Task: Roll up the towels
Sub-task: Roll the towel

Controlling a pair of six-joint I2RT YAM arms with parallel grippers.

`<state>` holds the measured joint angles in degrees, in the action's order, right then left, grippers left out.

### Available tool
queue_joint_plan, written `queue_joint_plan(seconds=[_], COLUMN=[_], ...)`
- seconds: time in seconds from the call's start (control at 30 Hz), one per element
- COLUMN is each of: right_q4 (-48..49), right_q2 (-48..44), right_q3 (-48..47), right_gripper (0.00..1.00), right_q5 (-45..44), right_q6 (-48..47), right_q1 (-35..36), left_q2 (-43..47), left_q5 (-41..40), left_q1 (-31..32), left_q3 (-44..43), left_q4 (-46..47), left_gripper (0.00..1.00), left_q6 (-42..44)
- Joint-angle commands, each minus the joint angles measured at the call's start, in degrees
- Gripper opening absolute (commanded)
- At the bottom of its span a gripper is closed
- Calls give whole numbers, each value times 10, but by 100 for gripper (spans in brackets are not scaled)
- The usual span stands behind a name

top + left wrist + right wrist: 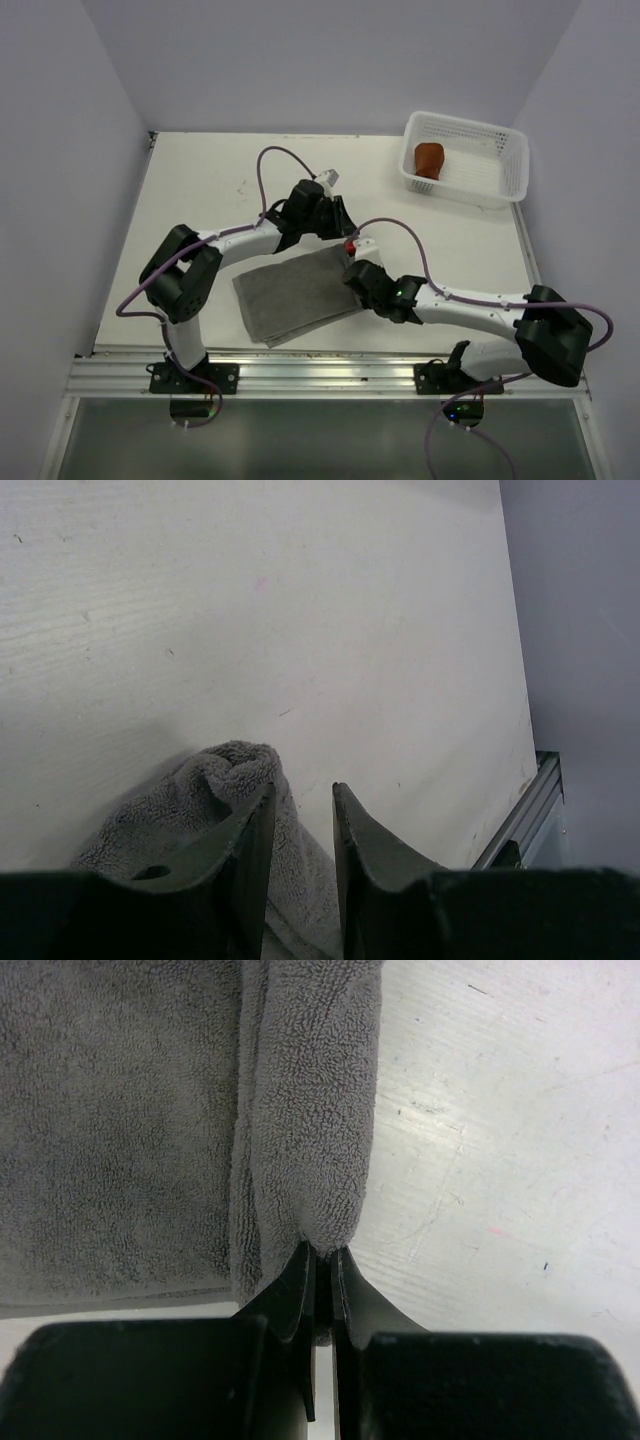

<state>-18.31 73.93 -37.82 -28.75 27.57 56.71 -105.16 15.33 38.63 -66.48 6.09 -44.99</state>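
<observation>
The grey towel (290, 295) lies flat on the table between the two arms, with its right edge folded over into a thick lip (310, 1110). My right gripper (352, 270) (323, 1252) is shut on the near end of that lip. My left gripper (343, 222) (303, 788) stands at the towel's far right corner with its jaws a little apart. A bunched corner of the towel (225, 780) rests against the outside of its left finger, and cloth shows low in the gap. The rust-brown towel (430, 158) sits rolled inside the basket.
The white mesh basket (490, 170) stands at the table's back right corner. A metal rail (320, 375) (530, 810) runs along the near edge where both arm bases are bolted. Pale walls close in the left, back and right.
</observation>
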Motion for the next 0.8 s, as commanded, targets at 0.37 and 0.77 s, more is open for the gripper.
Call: queue_joint_plan(seconds=[0.37, 0.77], right_q4=[-130, -230], right_q2=[182, 311], right_q3=[-159, -267], right_gripper=[0, 0], right_q5=[-211, -244], right_q6=[30, 36], right_q1=[139, 179], left_q2=[40, 54], left_q5=[26, 55], left_q1=[-7, -8], left_q3=[-3, 54], left_q4=[-13, 16], left_gripper=[32, 29], left_q6=[-19, -18])
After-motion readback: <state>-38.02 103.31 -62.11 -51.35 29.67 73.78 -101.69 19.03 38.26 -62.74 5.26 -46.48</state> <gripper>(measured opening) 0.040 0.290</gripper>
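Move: The right hand still pinches the near end of the gray towel's rolled edge. The middle of the unrolled part lies about 14 cm to its left, level with it ahead and back, and 4 cm lower; the rolled edge's middle is some 5 cm ahead and 2 cm left. From the raised left hand, the unrolled part's middle lies roughly 13 cm back, 12 cm left and 9 cm down. The right hand keeps its pinch and carries the rolled edge about 5 cm left, rolling left side down some 30 degrees. ##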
